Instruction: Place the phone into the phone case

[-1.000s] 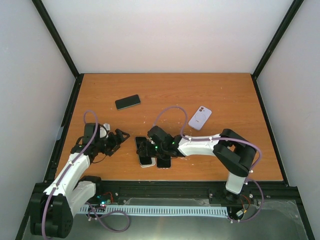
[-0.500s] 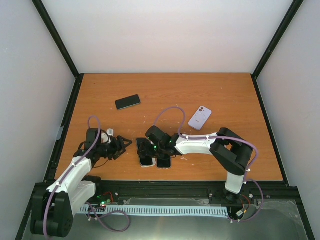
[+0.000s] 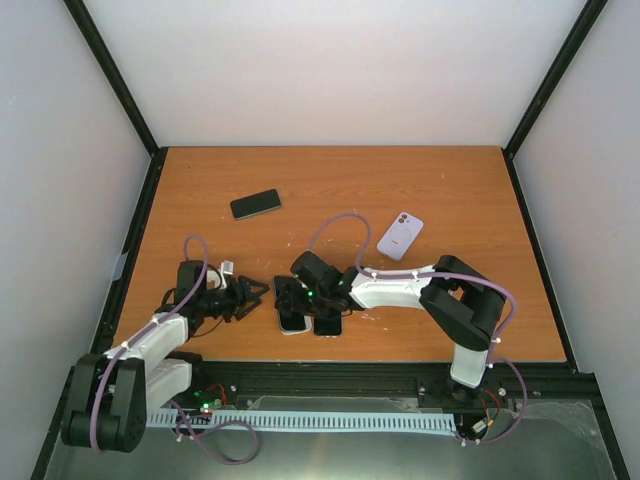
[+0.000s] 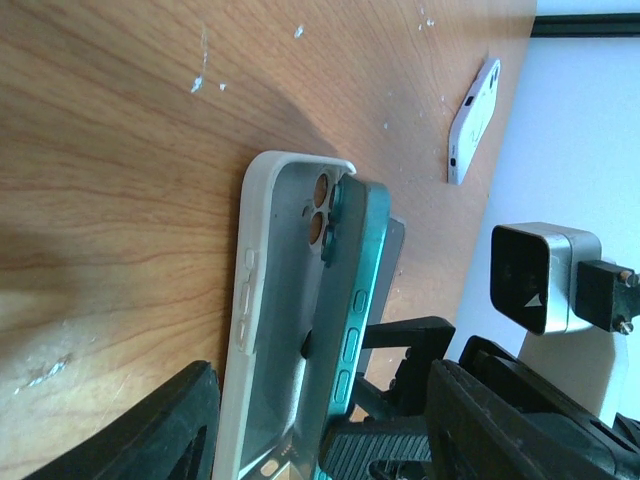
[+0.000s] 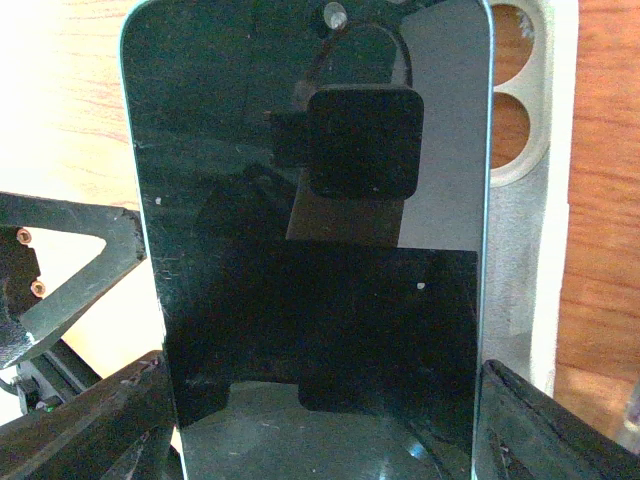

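A white phone case [image 3: 293, 322] lies open side up near the table's front edge. It also shows in the left wrist view [image 4: 275, 290] and the right wrist view [image 5: 522, 250]. My right gripper [image 3: 288, 298] is shut on a teal phone [image 4: 355, 300] and holds it tilted on its long edge inside the case, its dark screen [image 5: 310, 250] filling the right wrist view between the jaws [image 5: 322, 380]. My left gripper [image 3: 255, 294] is open just left of the case, with the case and the phone lying beyond its fingertips [image 4: 320, 385].
A dark phone [image 3: 327, 325] lies right beside the case. A lilac case [image 3: 400, 235] lies further back on the right and also shows in the left wrist view [image 4: 472, 120]. A black phone [image 3: 255, 203] lies at the back left.
My left arm has swung right and lower, bringing its open gripper up to the case's left side. My right gripper has stayed in place with the phone.
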`<state>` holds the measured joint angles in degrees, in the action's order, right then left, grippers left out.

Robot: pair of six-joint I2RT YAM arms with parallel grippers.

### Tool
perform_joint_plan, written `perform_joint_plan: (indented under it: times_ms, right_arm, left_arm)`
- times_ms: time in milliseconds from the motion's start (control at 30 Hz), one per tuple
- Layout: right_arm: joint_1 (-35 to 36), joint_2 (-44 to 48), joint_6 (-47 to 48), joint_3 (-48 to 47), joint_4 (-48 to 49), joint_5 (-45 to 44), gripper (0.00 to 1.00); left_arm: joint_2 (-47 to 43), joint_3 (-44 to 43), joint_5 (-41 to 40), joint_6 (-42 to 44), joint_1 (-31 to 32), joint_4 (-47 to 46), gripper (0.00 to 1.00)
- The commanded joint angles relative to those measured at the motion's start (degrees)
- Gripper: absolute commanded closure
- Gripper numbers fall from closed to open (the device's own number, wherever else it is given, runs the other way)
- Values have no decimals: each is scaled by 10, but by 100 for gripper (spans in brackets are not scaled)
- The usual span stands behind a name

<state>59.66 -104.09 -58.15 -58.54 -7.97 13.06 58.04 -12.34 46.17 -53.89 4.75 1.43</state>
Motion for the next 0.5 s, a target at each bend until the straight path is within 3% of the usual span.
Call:
perform_joint_plan:
  times_ms: [0, 267, 467]
  right_arm:
    - [5, -13, -7, -10, -5, 4, 33]
    - [5, -11, -5, -11, -6, 6, 33]
    - [6, -2, -1, -8, -5, 6, 32]
  left_arm:
    - [25, 5, 19, -24, 12, -82, 44]
    - [94, 0, 22, -34, 41, -130, 51]
    - [105, -7, -11, -26, 46, -110, 71]
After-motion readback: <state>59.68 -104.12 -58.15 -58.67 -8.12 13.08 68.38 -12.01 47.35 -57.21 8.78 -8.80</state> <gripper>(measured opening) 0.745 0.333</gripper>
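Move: The white phone case lies open side up, its middle about 7 cm to the left gripper's right, 2 cm back and 5 cm below it. The held phone, left long edge tilted up, is over the case, some 7 cm right, 1 cm back and 3 cm below. The black phone lies about 16 cm right, 3 cm back and 6 cm down. From the right hand the case is 3 cm below and 1 cm back, level sideways. Bring the left gripper about 2 cm to the right, towards the raised left side of the phone and the case wall beneath it, then sink roughly 1.5 cm while the fingers close from a bit over half open to about a third. Keep the right hand still, holding the phone by its long edges over the case. ##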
